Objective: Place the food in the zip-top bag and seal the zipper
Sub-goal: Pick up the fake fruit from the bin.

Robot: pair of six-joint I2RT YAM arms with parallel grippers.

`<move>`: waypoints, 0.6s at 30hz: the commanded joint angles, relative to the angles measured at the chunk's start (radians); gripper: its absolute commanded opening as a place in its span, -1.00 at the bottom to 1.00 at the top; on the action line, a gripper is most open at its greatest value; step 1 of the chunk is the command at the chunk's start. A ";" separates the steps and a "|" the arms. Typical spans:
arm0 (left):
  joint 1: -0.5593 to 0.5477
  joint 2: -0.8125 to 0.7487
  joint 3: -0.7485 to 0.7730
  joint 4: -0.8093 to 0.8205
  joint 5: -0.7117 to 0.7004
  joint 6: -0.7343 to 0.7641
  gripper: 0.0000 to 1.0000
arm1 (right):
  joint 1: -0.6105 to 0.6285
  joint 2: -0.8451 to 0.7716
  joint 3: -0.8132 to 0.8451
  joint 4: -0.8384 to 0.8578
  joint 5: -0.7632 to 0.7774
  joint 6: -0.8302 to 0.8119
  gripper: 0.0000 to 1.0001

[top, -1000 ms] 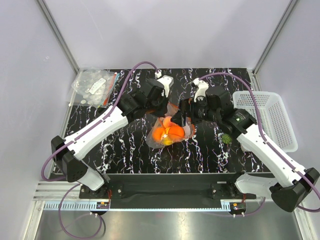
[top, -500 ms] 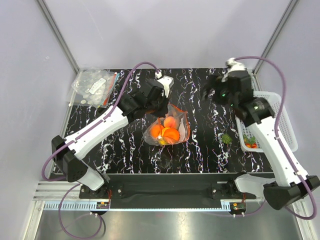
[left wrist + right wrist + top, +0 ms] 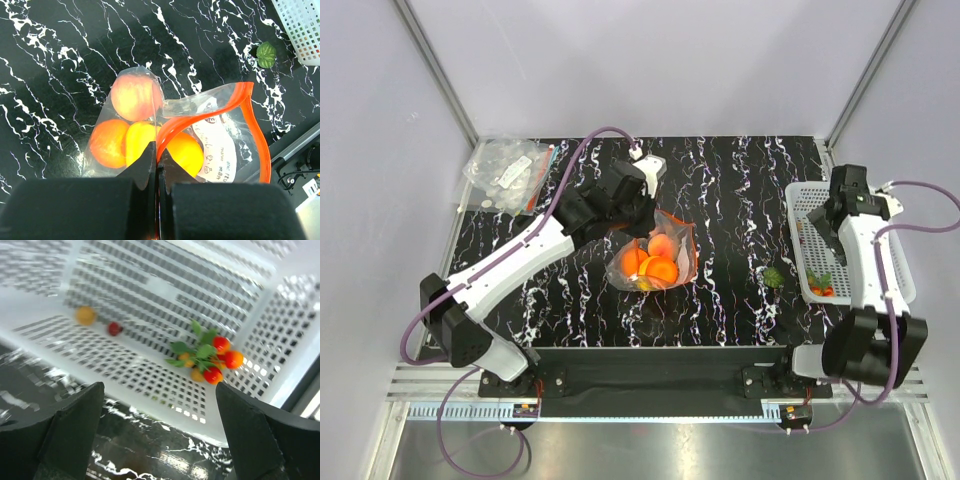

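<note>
The zip-top bag [image 3: 656, 262] lies mid-table with its mouth gaping. The food [image 3: 652, 262] sits inside it: a peach-pink ball [image 3: 134, 95], an orange one [image 3: 107, 143] and yellow ones [image 3: 184, 153]. The red-orange zipper [image 3: 260, 141] curves round the open mouth. My left gripper [image 3: 157, 161] is shut on the zipper strip, and in the top view the left gripper [image 3: 642, 216] is at the bag's far edge. My right gripper [image 3: 159, 387] hangs open and empty over the white basket [image 3: 150, 287], and in the top view the right gripper [image 3: 820, 222] is far from the bag.
The white basket [image 3: 880, 215] at the right edge holds a leafy cluster of tiny fruits [image 3: 207, 357] and two loose balls [image 3: 85, 315]. A green leafy piece [image 3: 773, 276] lies on the table beside it. A pile of clear bags [image 3: 510, 175] sits at the back left.
My right arm has left the bag's mouth and swung right to the basket, still open. The left gripper kept its hold and the bag settled with its mouth open.
</note>
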 commanded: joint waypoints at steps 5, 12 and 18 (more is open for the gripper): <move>0.004 -0.052 -0.016 0.054 0.021 -0.006 -1.00 | -0.048 0.145 -0.078 -0.078 0.014 0.198 0.99; 0.005 -0.055 -0.018 0.048 0.021 -0.004 -1.00 | -0.085 0.113 -0.208 0.049 0.011 0.235 0.99; 0.005 -0.054 -0.018 0.049 0.021 -0.004 -1.00 | -0.106 0.177 -0.293 0.130 0.014 0.261 0.99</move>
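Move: The tomato bunch in the bin lies about 15 cm below the open right hand, some 5 cm back and 6 cm to its right. In the bin too, the small red berry sits roughly 9 cm ahead of this hand and 2 cm to the right; on the table, the green piece is 7 cm left and 2 cm back, both about 16 cm below. From the left hand, the tomato bunch is some 46 cm right, 4 cm back and 20 cm below. No touch on the tomato bunch shows yet: the right hand drops about 11 cm into the bin towards it, fast at first and then easing, while drawing back some 5 cm. Its fingers stay wide open and tip steeper downward as the wrist turns about 15 degrees clockwise. The left hand stays put, still pinching the bag's edge. ##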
